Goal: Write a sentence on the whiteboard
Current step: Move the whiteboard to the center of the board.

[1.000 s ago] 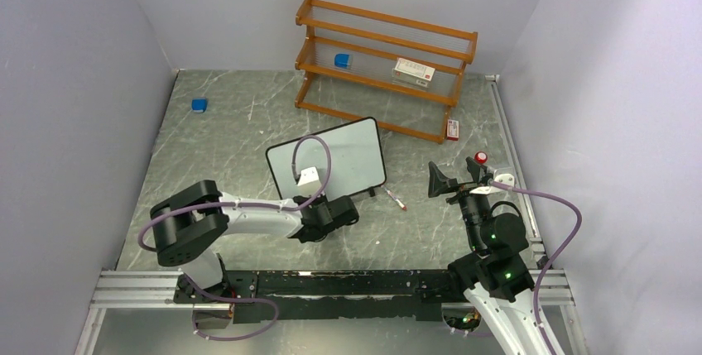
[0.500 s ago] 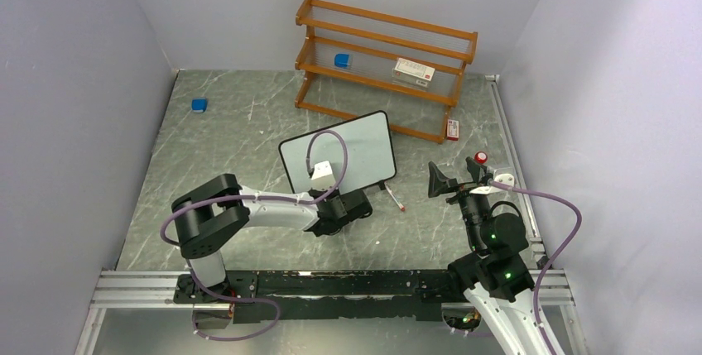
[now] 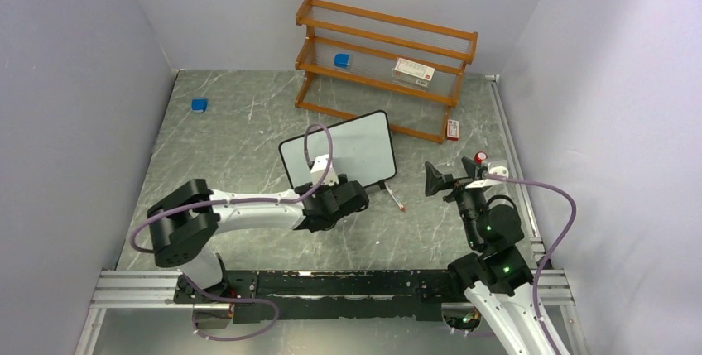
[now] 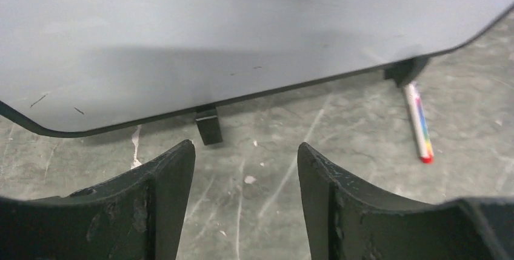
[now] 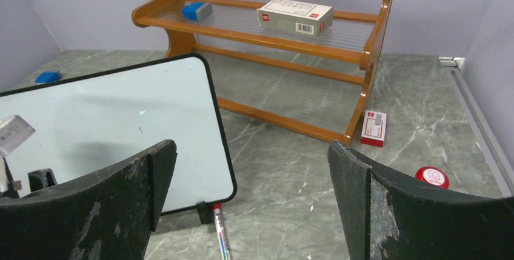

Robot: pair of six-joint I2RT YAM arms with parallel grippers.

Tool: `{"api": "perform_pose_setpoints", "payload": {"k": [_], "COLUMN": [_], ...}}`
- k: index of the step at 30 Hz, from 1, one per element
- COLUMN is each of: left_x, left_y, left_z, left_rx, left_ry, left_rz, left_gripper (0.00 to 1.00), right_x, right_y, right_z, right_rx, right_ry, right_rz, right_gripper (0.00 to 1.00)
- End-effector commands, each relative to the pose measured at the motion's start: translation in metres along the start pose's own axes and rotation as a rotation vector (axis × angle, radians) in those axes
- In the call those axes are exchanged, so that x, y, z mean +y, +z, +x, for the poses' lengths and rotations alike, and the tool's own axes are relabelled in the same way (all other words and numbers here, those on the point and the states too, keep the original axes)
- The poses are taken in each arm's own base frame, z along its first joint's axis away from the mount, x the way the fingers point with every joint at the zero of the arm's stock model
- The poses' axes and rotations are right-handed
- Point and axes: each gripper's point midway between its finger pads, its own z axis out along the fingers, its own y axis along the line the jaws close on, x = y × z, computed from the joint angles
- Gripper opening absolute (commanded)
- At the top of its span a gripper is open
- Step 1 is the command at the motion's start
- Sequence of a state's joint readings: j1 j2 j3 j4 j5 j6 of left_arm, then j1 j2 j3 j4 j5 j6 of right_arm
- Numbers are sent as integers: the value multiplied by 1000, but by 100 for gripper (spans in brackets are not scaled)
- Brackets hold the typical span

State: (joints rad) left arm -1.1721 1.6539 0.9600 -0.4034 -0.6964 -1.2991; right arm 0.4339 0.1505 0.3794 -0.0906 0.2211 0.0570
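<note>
The whiteboard [image 3: 339,153] stands on small black feet mid-table; it also shows in the left wrist view [image 4: 230,36] and the right wrist view [image 5: 115,126]. A marker [image 3: 396,198] with a red end lies on the table by the board's right foot, seen also in the left wrist view [image 4: 419,123] and the right wrist view [image 5: 220,233]. My left gripper [image 4: 245,157] is open and empty, low just in front of the board's bottom edge [image 3: 352,195]. My right gripper [image 5: 251,169] is open wide and empty, to the right of the board [image 3: 451,179].
A wooden shelf [image 3: 385,65] stands at the back with a blue eraser [image 3: 342,60] and a white box [image 3: 413,71] on it. A small red-white box [image 3: 452,129] and a red cap [image 3: 480,157] lie on the right. Another blue eraser [image 3: 199,105] lies far left.
The whiteboard shifted right and back with the left gripper a second ago. The left gripper has since let go and sits just in front of it. The right gripper edged left.
</note>
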Motion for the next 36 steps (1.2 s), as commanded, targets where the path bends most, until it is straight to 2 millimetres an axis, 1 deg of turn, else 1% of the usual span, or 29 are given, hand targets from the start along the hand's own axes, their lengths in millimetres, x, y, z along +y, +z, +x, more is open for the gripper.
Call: {"api": "perform_pose_setpoints", "payload": {"k": [1, 2, 3, 4, 6, 7, 8, 9, 13, 18, 22, 24, 26, 29, 30, 33, 36], "left_x": [-15, -17, -18, -20, -21, -20, -20, -20, -14, -2, 11, 23, 35, 53, 56, 67, 76], "left_y": [-26, -31, -37, -43, -57, -62, -67, -73, -91, -108, -118, -119, -121, -119, -119, -119, -126], "left_z": [-13, -17, -22, -27, -41, -49, -58, -67, -108, -158, -202, -226, -246, -265, -269, -276, -280], "left_rx": [48, 54, 53, 50, 32, 9, -16, -40, -109, -185, -239, -271, -300, -323, -333, -374, -446], "left_ry": [85, 116, 143, 166, 201, 219, 233, 247, 301, 415, 391, 357, 346, 348, 353, 374, 401], "left_rz": [95, 108, 123, 137, 168, 179, 190, 199, 192, 192, 249, 262, 265, 243, 240, 229, 227], "left_gripper": [69, 71, 77, 80, 84, 88, 98, 99, 99, 99, 99, 99, 99, 99, 99, 99, 99], "right_x": [1, -2, -4, -5, -6, -4, -4, -3, -5, 5, 17, 21, 24, 31, 32, 35, 37], "right_y": [1, 2, 2, 3, 4, 5, 7, 8, 13, 18, 22, 22, 21, 20, 20, 18, 19], "right_z": [-14, -11, -16, -18, -17, -14, -8, -5, 19, 43, 62, 76, 87, 102, 108, 127, 144], "right_rx": [18, 38, 42, 55, 98, 127, 166, 193, 327, 513, 654, 730, 793, 875, 904, 992, 1041], "right_ry": [63, 83, 120, 149, 179, 188, 204, 217, 233, 207, 203, 200, 203, 213, 210, 202, 191], "right_rz": [23, 46, 69, 90, 113, 117, 129, 136, 202, 193, 169, 164, 164, 158, 159, 159, 157], "right_gripper": [100, 100, 100, 100, 100, 100, 100, 100, 100, 100, 100, 97, 95, 89, 88, 76, 73]}}
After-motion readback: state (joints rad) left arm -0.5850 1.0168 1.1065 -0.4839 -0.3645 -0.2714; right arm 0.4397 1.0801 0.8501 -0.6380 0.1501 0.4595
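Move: The left hand sits just over the whiteboard's near left foot, which is about 2 cm ahead and 4 cm below. The board's middle is some 9 cm ahead, 3 cm right and 4 cm up; the marker is about 14 cm right, 3 cm ahead and 5 cm down. From the right hand, the marker lies roughly 6 cm ahead, 10 cm left and 26 cm below; the board's middle is 11 cm ahead, 22 cm left and 17 cm down. With no touch on the foot to be seen, the left hand climbs about 24 cm away from the board, swings some 17 cm left and, after a slight draw back, forward, spreading its fingers fully and tipping them up. The right hand, after a small rise, sinks towards the marker, drifting left and slightly forward, tilting nearly 60 degrees down and partly closing its fingers on nothing. ##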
